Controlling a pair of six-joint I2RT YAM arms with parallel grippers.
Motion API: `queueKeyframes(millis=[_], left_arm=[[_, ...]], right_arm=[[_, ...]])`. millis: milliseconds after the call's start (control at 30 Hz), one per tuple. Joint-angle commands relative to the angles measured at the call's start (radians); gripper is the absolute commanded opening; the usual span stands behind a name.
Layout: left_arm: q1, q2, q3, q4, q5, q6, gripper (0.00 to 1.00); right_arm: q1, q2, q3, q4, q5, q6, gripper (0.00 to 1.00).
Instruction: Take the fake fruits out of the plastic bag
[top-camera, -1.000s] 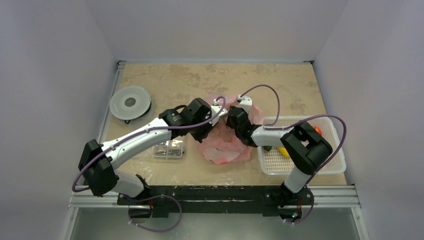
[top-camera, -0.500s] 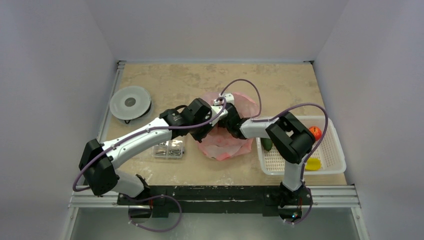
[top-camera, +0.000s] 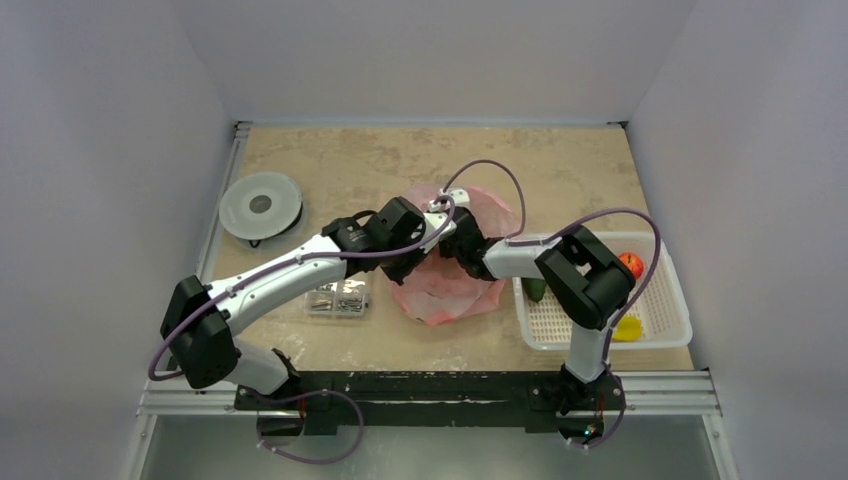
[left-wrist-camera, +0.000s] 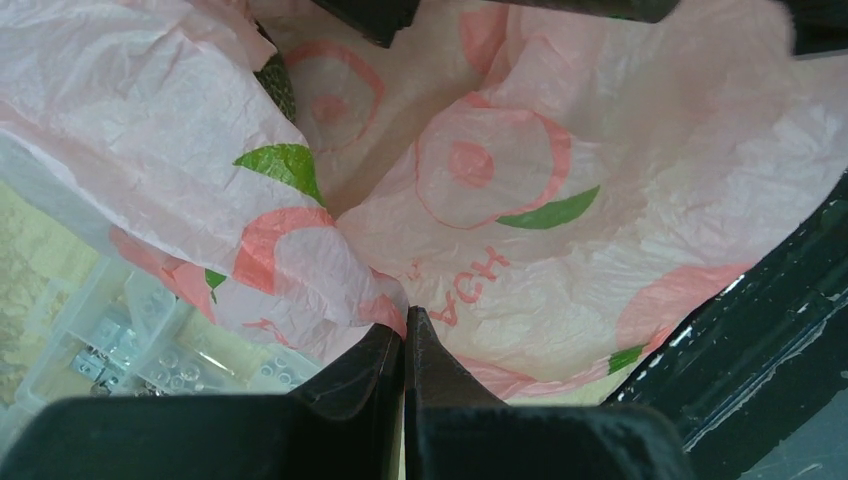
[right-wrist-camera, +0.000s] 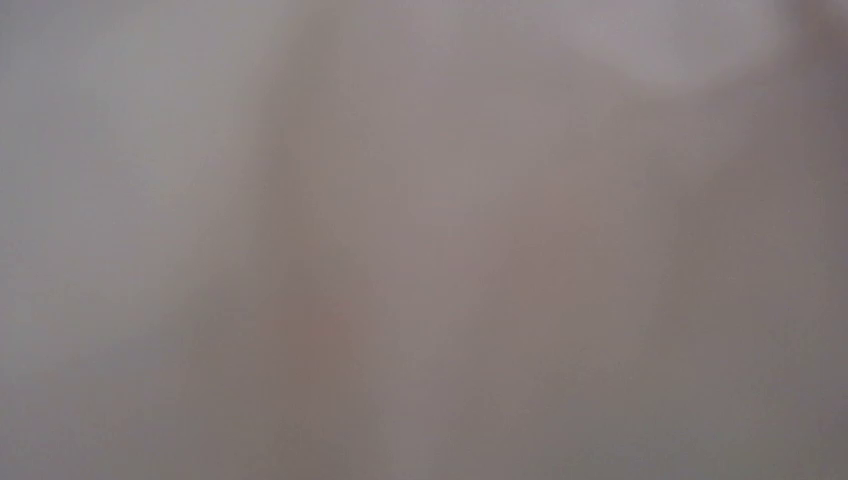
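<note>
The pink plastic bag (top-camera: 447, 292) lies crumpled at the table's centre, and both arms reach into it. My left gripper (left-wrist-camera: 405, 325) is shut on a fold of the bag (left-wrist-camera: 560, 250). A dark green, rough-skinned piece (left-wrist-camera: 279, 88) peeks out between the folds. My right gripper (top-camera: 453, 244) is buried in the bag's mouth. Its own view is a pinkish blur, so what it holds is hidden. Three fake fruits lie in the white basket (top-camera: 668, 330): a green one (top-camera: 535, 290), a red-orange one (top-camera: 631, 265) and a yellow one (top-camera: 627, 328).
A clear box of small metal parts (top-camera: 338, 298) sits just left of the bag, and also shows in the left wrist view (left-wrist-camera: 120, 340). A grey round disc (top-camera: 261, 205) lies at the far left. Grey walls close in the table's sides and back.
The right arm has pushed its gripper left, deeper into the bag, and its elbow is still over the basket. The right jaws have come shut. The left arm has held still.
</note>
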Motion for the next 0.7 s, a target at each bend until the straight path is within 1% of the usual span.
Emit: queueKeyframes(millis=[0,167,333,467,600,667], left_arm=[[-0.006,0.004,0.011,0.01,-0.062,0.023,0.0],[-0.006,-0.001,0.006,0.013,-0.084,0.026,0.0],[-0.006,0.006,0.008,0.016,-0.086,0.024,0.0],[-0.006,-0.001,0.005,0.02,-0.089,0.023,0.0],[-0.006,-0.005,0.008,0.017,-0.092,0.024,0.0],[-0.006,-0.009,0.006,0.02,-0.092,0.024,0.0]], right_arm=[[0.003,-0.114,-0.035,-0.053,-0.03,-0.001,0.0],[0.003,-0.236,-0.032,-0.123,-0.071,0.02,0.0],[0.002,-0.373,-0.102,-0.117,-0.128,0.075,0.0],[0.003,-0.453,-0.13,-0.155,-0.158,0.114,0.0],[0.002,-0.528,-0.168,-0.148,-0.221,0.14,0.0],[0.002,-0.55,-0.183,-0.14,-0.268,0.182,0.0]])
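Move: The melon, its stalk apparently already pinched in the right fingers, lies inside the bag about 7 cm to the right hand's left, roughly straight across and level in height. The basket's middle is some 30 cm right and 17 cm back; the dark green fruit in it is 16 cm right and 17 cm back. From the left hand, already shut on the bag's rim, the melon is about 15 cm ahead, 5 cm right and 10 cm down; the parts box is some 13 cm left, 3 cm back and 14 cm down. The melon's stalk stays pinched in the shut right fingers as that hand pulls up out of the depth of the bag, about 11 cm, nearly straight at first and then drawing back some 6 cm as well, its left side rolling up about 15 degrees. The left hand keeps its pinch on the bag's rim and eases forward and to its left by little over 1 cm. ##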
